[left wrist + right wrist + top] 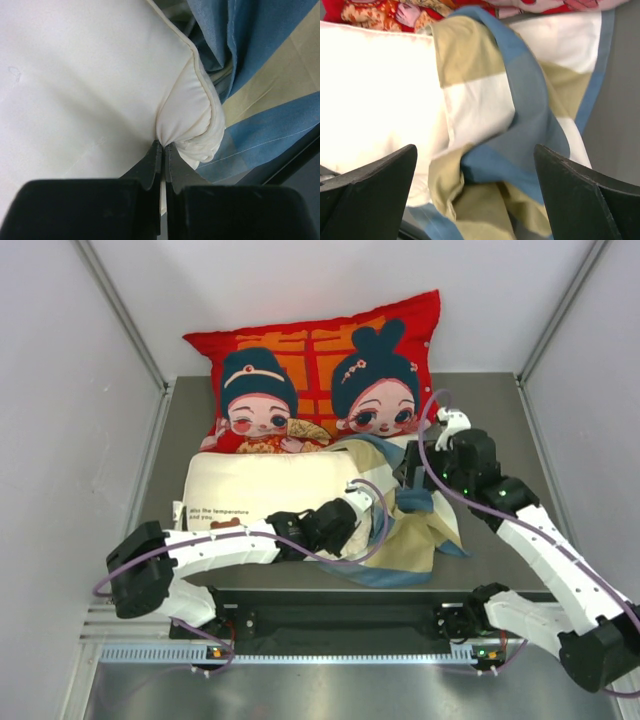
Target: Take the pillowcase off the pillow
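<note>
The cream pillow point(262, 490) lies across the table's middle, its bear-and-text end at the left. Crumpled against its right end is the checked blue, tan and cream pillowcase point(425, 530); the pillow's right corner shows bare. My left gripper point(368, 496) is shut on that bunched corner of the pillow point(75, 90), fingertips pinching white fabric at the left gripper point(164, 146), with the pillowcase point(265, 65) folded just to the right. My right gripper point(412, 478) hangs open just above the loose pillowcase point(520, 115), its open right gripper point(475, 150) holding nothing; the pillow point(375, 95) lies to its left.
A large red cartoon-figure cushion point(320, 360) leans at the back, touching the pillow's far side. The grey table point(500, 410) is bounded by white walls on the left, right and back. The arms' base rail point(340, 625) runs along the near edge.
</note>
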`<state>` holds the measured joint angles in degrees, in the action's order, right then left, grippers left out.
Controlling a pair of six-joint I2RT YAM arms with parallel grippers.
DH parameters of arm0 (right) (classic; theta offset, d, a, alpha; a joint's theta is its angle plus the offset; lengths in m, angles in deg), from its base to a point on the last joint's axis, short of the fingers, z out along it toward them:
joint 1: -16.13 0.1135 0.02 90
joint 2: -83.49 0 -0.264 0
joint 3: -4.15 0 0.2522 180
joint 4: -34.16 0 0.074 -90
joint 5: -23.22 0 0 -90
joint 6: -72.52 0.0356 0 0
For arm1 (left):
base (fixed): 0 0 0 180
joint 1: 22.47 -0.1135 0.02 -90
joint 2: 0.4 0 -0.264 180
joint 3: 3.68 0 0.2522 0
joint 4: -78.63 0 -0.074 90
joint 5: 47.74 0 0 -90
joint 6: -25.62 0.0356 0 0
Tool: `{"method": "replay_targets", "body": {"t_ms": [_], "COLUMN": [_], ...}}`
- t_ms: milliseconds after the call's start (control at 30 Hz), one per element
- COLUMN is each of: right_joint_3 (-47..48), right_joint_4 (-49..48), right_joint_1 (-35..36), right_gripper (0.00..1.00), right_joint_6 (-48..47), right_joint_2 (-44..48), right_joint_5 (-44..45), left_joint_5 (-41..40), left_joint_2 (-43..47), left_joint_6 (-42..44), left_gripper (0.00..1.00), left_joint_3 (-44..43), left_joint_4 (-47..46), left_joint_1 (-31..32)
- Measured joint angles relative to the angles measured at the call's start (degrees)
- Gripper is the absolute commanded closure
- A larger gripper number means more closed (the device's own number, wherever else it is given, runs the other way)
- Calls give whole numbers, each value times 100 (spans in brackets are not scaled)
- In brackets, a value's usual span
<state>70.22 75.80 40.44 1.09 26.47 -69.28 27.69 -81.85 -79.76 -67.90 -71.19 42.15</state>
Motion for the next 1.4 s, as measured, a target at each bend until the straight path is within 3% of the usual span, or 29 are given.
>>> {"method": "replay_targets", "body": {"t_ms": [300,567,800,833,867,933,967,1067,1400], "right_joint_3": [79,-103,-136,-146,-177,-249,-284,-330,-358], "right_joint_4": [-601,-828,-1152,-1187,-1231,-1270,-1287,-1325,-1335], "right_joint_1": [0,76,575,592,627,638,638,638,225], "right_gripper": [0,0,2,8,27,52,74,100,100], "right_joint_6": [11,2,142,164,199,249,282,389,426], "right_joint_2": [-1921,-2365,-3189,-3252,-3314,-3386,-3414,-3480,-3379], "right_joint_5": [-155,-37,315,372,437,568,636,758,828], "left_joint_5": [2,11,17,17,17,15,13,-4,63], "left_joint_2": [184,221,221,221,221,221,221,221,647], "left_joint_6": [-109,-146,-151,-151,-153,-170,-181,-234,-492], "left_gripper": [100,100,100,100,100,100,100,100,100], "left_joint_3": [39,59,61,61,61,61,61,61,304], "left_joint_4": [216,245,243,243,240,238,238,229,177], "left_joint_1": [0,0,0,0,0,0,0,0,-376]}}
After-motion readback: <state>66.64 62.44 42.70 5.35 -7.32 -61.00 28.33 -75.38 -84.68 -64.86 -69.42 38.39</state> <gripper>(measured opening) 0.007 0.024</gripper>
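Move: My right hand hangs wide open over the crumpled pillowcase; the blue fold to grab lies some 18 cm below, about 2 cm ahead and 3 cm to the left. The pillow's middle is about 26 cm to its left and 4 cm ahead, 15 cm lower. From my left hand, still pinching the pillow's near right corner, that fold is about 7 cm right, 4 cm ahead and 4 cm lower. I drop my open right hand about 18 cm onto the pillowcase, edging forward and left and tipping the fingers some 20 degrees further down, shut them on the blue fold, then draw it about 2 cm to the right. My left hand keeps its pinch on the pillow corner, almost still until the end, when it pulls left and slightly forward and up. ##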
